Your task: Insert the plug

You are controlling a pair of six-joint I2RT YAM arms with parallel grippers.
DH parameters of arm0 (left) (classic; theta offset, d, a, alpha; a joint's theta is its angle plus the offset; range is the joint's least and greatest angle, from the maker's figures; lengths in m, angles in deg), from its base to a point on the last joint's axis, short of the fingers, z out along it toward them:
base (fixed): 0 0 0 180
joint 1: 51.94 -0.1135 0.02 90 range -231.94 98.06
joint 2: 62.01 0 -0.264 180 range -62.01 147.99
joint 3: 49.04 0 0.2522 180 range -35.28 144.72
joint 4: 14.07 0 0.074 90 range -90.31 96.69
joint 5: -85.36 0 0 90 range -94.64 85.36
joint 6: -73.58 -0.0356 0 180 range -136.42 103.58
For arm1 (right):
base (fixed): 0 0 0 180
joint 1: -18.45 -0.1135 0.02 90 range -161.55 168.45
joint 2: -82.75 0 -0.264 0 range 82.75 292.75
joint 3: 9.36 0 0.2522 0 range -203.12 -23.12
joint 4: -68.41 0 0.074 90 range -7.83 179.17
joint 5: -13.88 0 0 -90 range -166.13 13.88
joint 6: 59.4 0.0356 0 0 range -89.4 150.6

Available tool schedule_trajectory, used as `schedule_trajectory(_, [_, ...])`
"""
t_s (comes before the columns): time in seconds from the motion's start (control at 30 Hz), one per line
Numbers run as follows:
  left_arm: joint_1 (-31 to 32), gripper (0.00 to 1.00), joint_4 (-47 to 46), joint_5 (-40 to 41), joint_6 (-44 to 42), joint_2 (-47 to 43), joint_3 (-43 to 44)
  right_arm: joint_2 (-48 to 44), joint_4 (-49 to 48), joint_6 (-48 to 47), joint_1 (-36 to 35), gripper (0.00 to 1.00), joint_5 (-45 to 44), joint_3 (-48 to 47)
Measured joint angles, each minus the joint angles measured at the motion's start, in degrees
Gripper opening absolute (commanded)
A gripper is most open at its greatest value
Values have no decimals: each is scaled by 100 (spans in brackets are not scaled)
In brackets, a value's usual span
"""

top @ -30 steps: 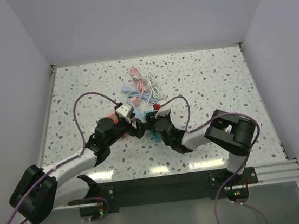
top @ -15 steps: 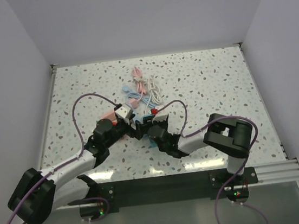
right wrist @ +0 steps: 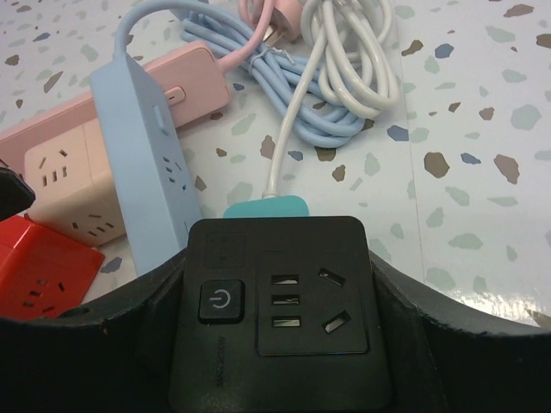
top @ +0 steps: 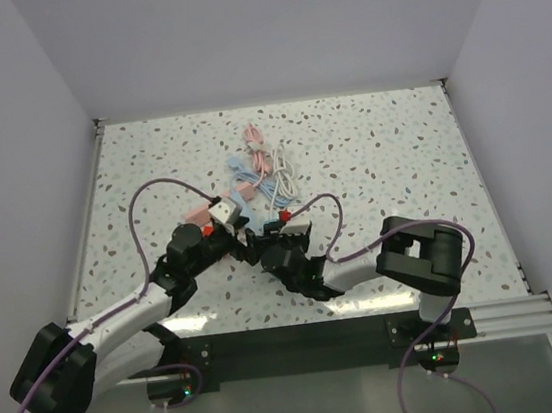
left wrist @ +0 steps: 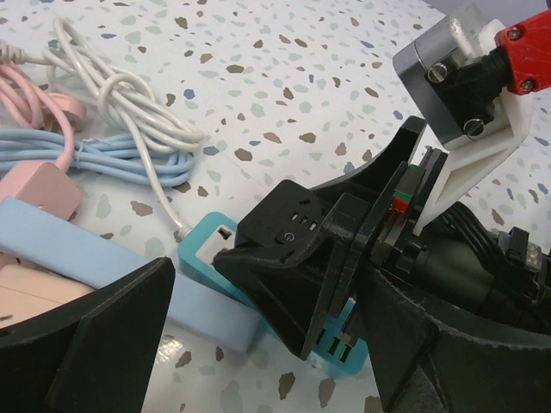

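My right gripper is shut on a black socket cube with a power button, its fingers on the cube's left and right sides. The cube sits on top of a teal socket block with a white cable. In the left wrist view the cube covers most of the teal block, whose green ports show below. My left gripper is open and empty, its fingers spread either side of the cube and the right gripper. In the top view both grippers meet, left and right.
A light blue power strip and a pink strip lie left of the cube, with a red socket cube nearer. Coiled white, blue and pink cables lie behind. The cable pile is mid-table.
My right gripper with the black cube has moved toward the near edge. My left gripper has barely moved.
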Motion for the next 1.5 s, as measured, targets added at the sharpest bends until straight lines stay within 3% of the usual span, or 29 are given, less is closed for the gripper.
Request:
schedule_trajectory(0.43, [-710,90,155,-1696,501,-57,-221,142,1620,927,-691,0,-1086,-450])
schedule_trajectory(0.87, [-885,90,225,-2312,522,4,-293,267,2214,1412,-984,0,-1504,-566])
schedule_trajectory(1.23, [-833,90,278,-2789,769,-42,-334,-442,3552,1967,-1252,0,-1187,-527])
schedule_trajectory(1.5, [-811,90,92,-2398,1014,-103,-326,-944,3276,1064,-793,0,-442,-247])
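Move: The black cube is already in the right fingers, set on the teal strip, whose middle sits 4 cm below and 1 cm behind that hand. From the right hand the blue strip's middle is about 4 cm ahead, 5 cm left and 3 cm lower; the white cord bundle lies some 12 cm ahead and 3 cm right. From the open left hand the cube is roughly 3 cm ahead, 7 cm right and 8 cm below. Keep the right grip on the black cube and draw it back with the teal strip about 7 cm, away from the cord bundles, then ease forward 1.5 cm, drifting slightly right and dipping the hand's left side some 10 degrees. Bring the open left gripper back alongside by 6 cm, sinking 2 cm and swinging clockwise, then forward a little; touch nothing with it. ##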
